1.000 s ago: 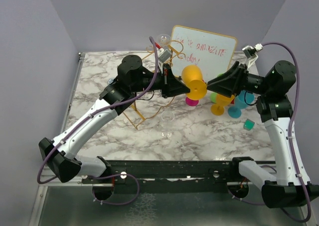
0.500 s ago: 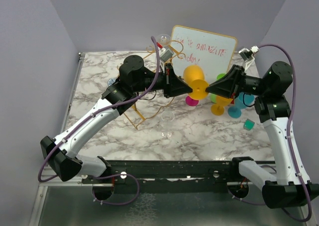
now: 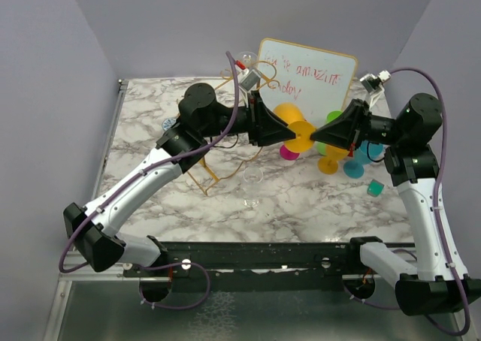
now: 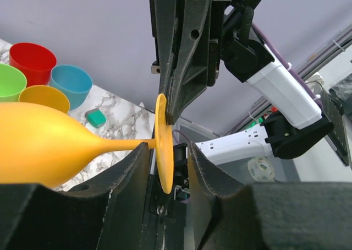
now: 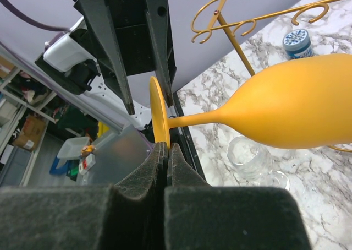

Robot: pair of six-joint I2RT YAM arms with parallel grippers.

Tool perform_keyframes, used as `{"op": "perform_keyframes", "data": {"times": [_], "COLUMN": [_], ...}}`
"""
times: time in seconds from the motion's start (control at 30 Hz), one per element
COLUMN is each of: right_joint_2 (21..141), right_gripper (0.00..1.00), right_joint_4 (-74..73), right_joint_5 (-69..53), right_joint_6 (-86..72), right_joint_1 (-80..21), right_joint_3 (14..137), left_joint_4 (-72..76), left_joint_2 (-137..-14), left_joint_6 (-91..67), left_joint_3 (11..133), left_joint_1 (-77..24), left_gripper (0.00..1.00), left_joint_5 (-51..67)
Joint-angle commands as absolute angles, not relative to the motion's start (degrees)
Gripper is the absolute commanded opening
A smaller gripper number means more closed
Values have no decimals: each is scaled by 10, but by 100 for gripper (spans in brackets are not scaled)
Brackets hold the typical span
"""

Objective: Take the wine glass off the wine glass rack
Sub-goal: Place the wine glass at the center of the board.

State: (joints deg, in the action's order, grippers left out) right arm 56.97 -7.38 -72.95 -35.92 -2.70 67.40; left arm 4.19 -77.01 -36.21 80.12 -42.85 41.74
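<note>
A yellow-orange wine glass [image 3: 288, 117] lies sideways in the air between my two grippers, clear of the gold wire wine glass rack [image 3: 207, 177]. My right gripper [image 5: 166, 146] is shut on the rim of the glass's round foot [image 5: 158, 115], and its bowl [image 5: 297, 107] points away to the back. My left gripper [image 4: 168, 148] stands open astride the same foot [image 4: 163, 151], with a gap beside the disc. The top view shows both gripper tips meeting at the foot [image 3: 302, 136]. The rack's scroll ends [image 5: 247, 18] show behind the glass.
A gold-framed whiteboard [image 3: 308, 74] stands at the back. Coloured cups [image 3: 353, 161] cluster at the right beside a teal block [image 3: 374, 188]. A clear glass stands near the rack's foot, and a blue-capped bottle [image 5: 297, 42] is by it.
My right gripper closed on the glass's foot. My left gripper, shut on that foot before, has opened.
</note>
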Motion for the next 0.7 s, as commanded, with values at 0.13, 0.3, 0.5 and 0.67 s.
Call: {"op": "perform_keyframes", "data": {"times": [0.13, 0.3, 0.5, 0.67], "right_joint_2": [561, 564, 556, 576], "right_gripper": [0, 4, 46, 60], "right_joint_4": [-98, -102, -82, -17], "right_joint_5": [-740, -741, -739, -721], "right_joint_6": [-343, -340, -359, -436], "right_joint_1": [-31, -31, -31, -27], "right_joint_3": [677, 679, 675, 681], "left_joint_4": [44, 18, 2, -35], "left_joint_2": [-786, -779, -768, -742], "left_joint_6": [-362, -336, -300, -245], "left_joint_3": [800, 803, 808, 790], "left_joint_1": [-432, -434, -434, -434], "left_gripper": [29, 0, 0, 0], "left_joint_5": [445, 417, 446, 468]}}
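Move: The held yellow glass's foot stands on edge between the facing hands, about 3 cm right of the left hand point and 3 cm left of the right, level with both; its bowl points forward. From the left hand, the clear glass on the table is some 6 cm ahead, 9 cm left and 38 cm below. The pink glass is about 15 cm ahead, 3 cm right and 36 cm below. The rack lies roughly 12 cm ahead, 17 cm left and 25 cm below. Let the right gripper keep its pinch on the yellow glass's foot while you ease the open left gripper down about 1 cm and shut its fingers on the foot's left edge. Then open the right fingers and hold that hand nearly still around the foot, and sink the left hand about 1 cm more, still pinching. ##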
